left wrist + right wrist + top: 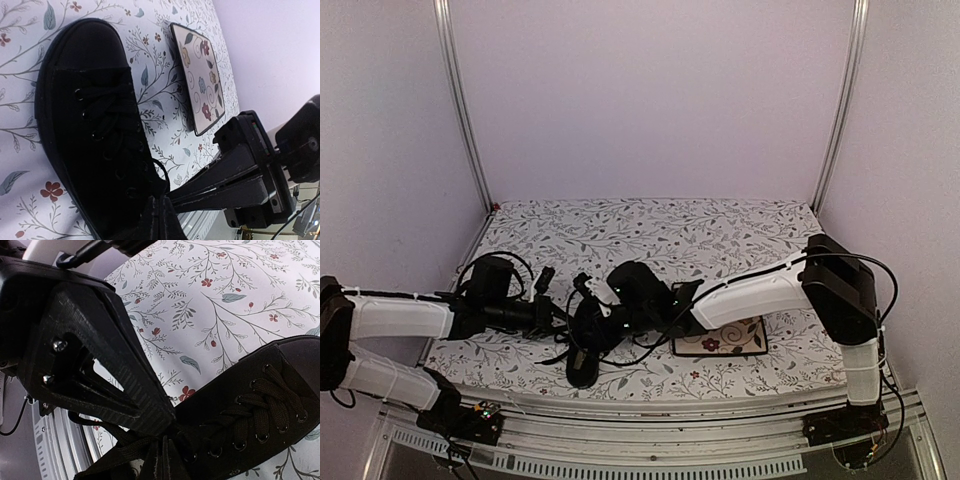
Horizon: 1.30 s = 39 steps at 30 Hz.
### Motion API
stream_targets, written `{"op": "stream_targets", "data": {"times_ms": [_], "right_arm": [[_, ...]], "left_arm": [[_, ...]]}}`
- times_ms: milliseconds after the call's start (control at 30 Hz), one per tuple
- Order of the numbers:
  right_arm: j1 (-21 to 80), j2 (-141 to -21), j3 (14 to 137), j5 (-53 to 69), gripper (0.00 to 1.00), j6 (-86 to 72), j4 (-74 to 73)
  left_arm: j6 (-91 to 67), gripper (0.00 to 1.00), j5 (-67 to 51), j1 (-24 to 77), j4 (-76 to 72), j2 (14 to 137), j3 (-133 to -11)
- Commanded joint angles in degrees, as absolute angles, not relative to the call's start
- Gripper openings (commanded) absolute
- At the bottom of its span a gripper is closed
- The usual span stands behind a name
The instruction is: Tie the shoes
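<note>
The black shoe (583, 350) lies on the floral table with its heel toward the near edge; it also fills the left wrist view (85, 125) and the right wrist view (260, 405). Both grippers meet over the top of its lacing. My left gripper (160, 207) is shut at the top eyelets, with a thin lace loop (164, 172) curling just beside its tips; whether a lace is pinched is hidden. My right gripper (162, 452) is shut, and a flat lace strand (115, 432) runs from the left into its tips. From above, the left gripper (563, 317) and right gripper (607, 322) nearly touch.
A square floral plate (720, 338) lies just right of the shoe, under the right forearm, and shows in the left wrist view (197, 75). The table's metal front rail (650, 408) runs close behind the shoe's heel. White walls enclose the back and sides.
</note>
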<state>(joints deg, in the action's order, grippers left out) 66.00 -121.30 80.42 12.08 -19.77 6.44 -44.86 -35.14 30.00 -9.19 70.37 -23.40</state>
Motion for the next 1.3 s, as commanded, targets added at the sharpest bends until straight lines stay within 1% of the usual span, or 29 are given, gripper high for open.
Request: {"op": "stream_targets", "data": {"times_ms": [0,433,700,867,1000,1267], "right_arm": [[66.4,-122.9,82.1,10.5,0.02,-20.4,5.3],[66.5,-124.6,84.0,4.8,0.02,-23.9,6.4],[66.5,-124.2,83.4,4.7,0.02,-24.0,7.3],[66.8,-123.8,82.7,4.6,0.02,-23.8,7.7],[66.9,-123.6,82.5,4.6,0.02,-23.7,7.7],[67.1,-123.3,82.1,4.2,0.02,-23.6,7.9]], "left_arm": [[-45.1,0.00,-35.0,30.5,-10.3,69.3,-22.9],[-45.6,0.00,-36.8,30.5,-10.3,68.7,-21.4],[-45.4,0.00,-35.3,30.3,-8.8,67.1,-21.3],[-44.3,0.19,-30.8,28.8,-7.4,64.5,-22.9],[-43.7,0.28,-28.3,27.7,-6.0,64.5,-23.9],[-42.4,0.29,-26.7,26.5,-3.6,70.0,-24.3]]}}
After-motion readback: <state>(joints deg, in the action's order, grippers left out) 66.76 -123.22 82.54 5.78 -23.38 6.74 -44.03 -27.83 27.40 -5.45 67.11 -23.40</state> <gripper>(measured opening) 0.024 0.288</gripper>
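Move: The lace knot both grippers work at is some 1 cm to the left hand's right and 2 cm below it; the shut fingers still hold a lace there. The shoe's middle is roughly 5 cm ahead, 1 cm right and 6 cm down, and a loose lace tail lies about 5 cm left, 1 cm back and 6 cm down. From the right hand, the knot is about 1 cm to the left, level fore-and-aft, and 2 cm below. The left fingers let go of the lace, opening to under a third of their range after easing back just under 1 cm. While opening, the left hand draws off the knot about 3 cm to the left and 3 cm forward, rising a little and then sinking again. The right hand keeps its pinch on the lace, shifting some 1.5 cm forward with a slight clockwise turn, then holds. ##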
